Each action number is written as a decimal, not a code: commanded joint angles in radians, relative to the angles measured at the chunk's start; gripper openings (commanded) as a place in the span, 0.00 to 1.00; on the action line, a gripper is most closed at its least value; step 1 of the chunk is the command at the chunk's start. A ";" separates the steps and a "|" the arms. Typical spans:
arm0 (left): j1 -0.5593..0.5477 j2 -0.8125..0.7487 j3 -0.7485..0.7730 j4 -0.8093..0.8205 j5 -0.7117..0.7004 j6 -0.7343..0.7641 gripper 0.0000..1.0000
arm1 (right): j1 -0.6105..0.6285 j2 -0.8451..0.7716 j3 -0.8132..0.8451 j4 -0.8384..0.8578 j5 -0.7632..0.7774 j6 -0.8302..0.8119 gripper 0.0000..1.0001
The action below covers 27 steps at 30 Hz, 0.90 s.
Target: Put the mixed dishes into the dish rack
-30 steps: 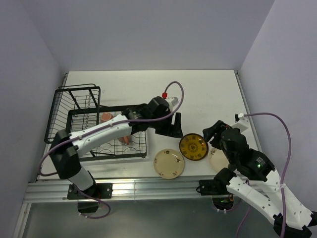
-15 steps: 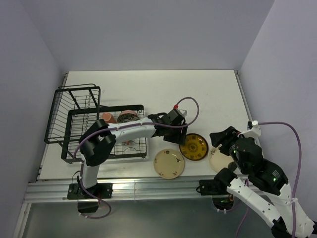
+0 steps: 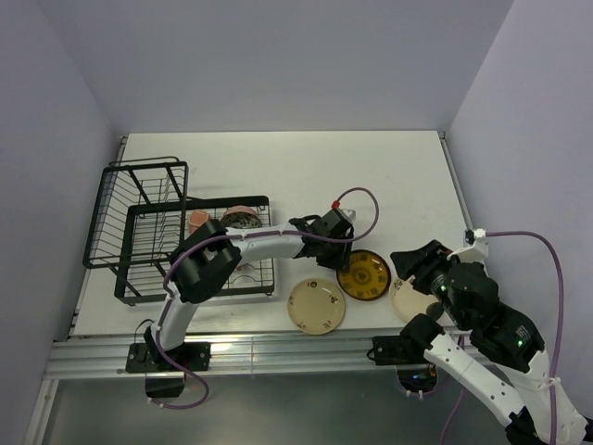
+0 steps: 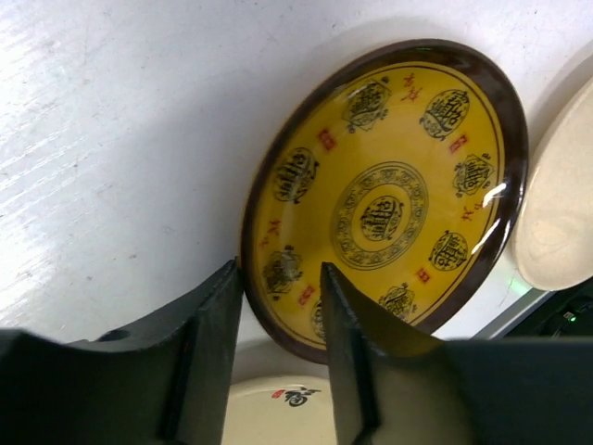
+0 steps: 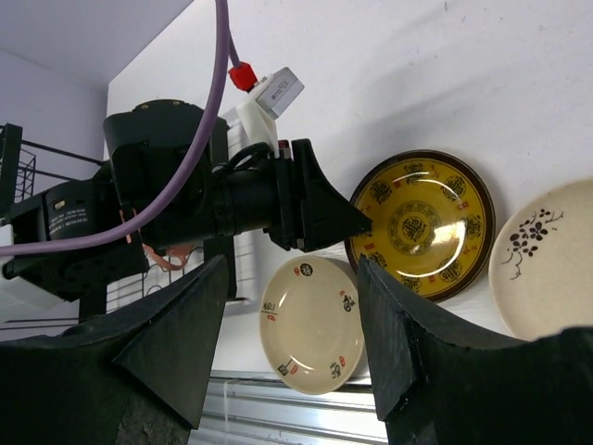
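Observation:
The mustard-yellow patterned plate (image 3: 361, 274) (image 4: 384, 199) lies flat on the table right of the black wire dish rack (image 3: 139, 243). My left gripper (image 3: 341, 257) (image 4: 281, 278) is open and straddles the plate's near-left rim, one finger outside it and one over the inside. A cream plate (image 3: 316, 306) (image 5: 310, 324) lies just in front of it. A second cream plate (image 3: 408, 298) (image 5: 547, 255) with dark floral marks is partly hidden under my right arm. My right gripper (image 3: 412, 262) (image 5: 292, 269) hangs open above the table with nothing in it. A pinkish mug (image 3: 199, 221) and a dark bowl (image 3: 243, 218) sit in the rack.
The rack's raised cage end (image 3: 139, 199) stands at the far left. The left arm (image 5: 185, 204) stretches from the rack across to the plates. The table's front metal edge (image 3: 278, 350) runs close in front of the cream plates.
The left arm has swung right from the rack and come down onto the yellow plate's rim, with its jaws narrowing. The right arm has drawn back a little toward the right.

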 commanded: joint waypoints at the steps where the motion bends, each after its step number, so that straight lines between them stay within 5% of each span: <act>1: -0.004 0.022 0.012 0.064 0.021 -0.011 0.41 | -0.005 -0.015 0.037 0.022 0.021 -0.016 0.65; 11: -0.002 0.047 -0.031 0.093 -0.012 -0.037 0.00 | -0.003 -0.003 0.034 0.023 0.013 -0.025 0.65; 18: -0.002 -0.079 -0.134 0.066 -0.129 -0.022 0.00 | -0.005 0.041 0.016 0.056 -0.060 -0.074 0.66; 27: 0.022 -0.486 -0.252 -0.029 -0.196 0.050 0.00 | -0.005 0.118 0.019 0.157 -0.147 -0.241 0.68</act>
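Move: My left hand is already down at the yellow-and-brown plate's left rim: the plate's middle is about 6 cm to the right, 1 cm back and 2 cm below. The near cream plate lies some 6 cm left and 9 cm back, and the far cream plate some 19 cm right and 7 cm back. The dish rack's middle is about 37 cm left and 5 cm ahead. From my right hand the yellow plate is roughly 6 cm ahead, 7 cm left and 23 cm down. I shut my left fingers on the yellow plate's left rim, nudging about 1 cm right as they close, then lift the pinched plate up and left towards the rack, picking up speed, about 7 cm each way, with the wrist tipping some 10 degrees. Late on, my empty right hand, fingers still open, drifts about 2.5 cm left and turns slightly counter-clockwise. ##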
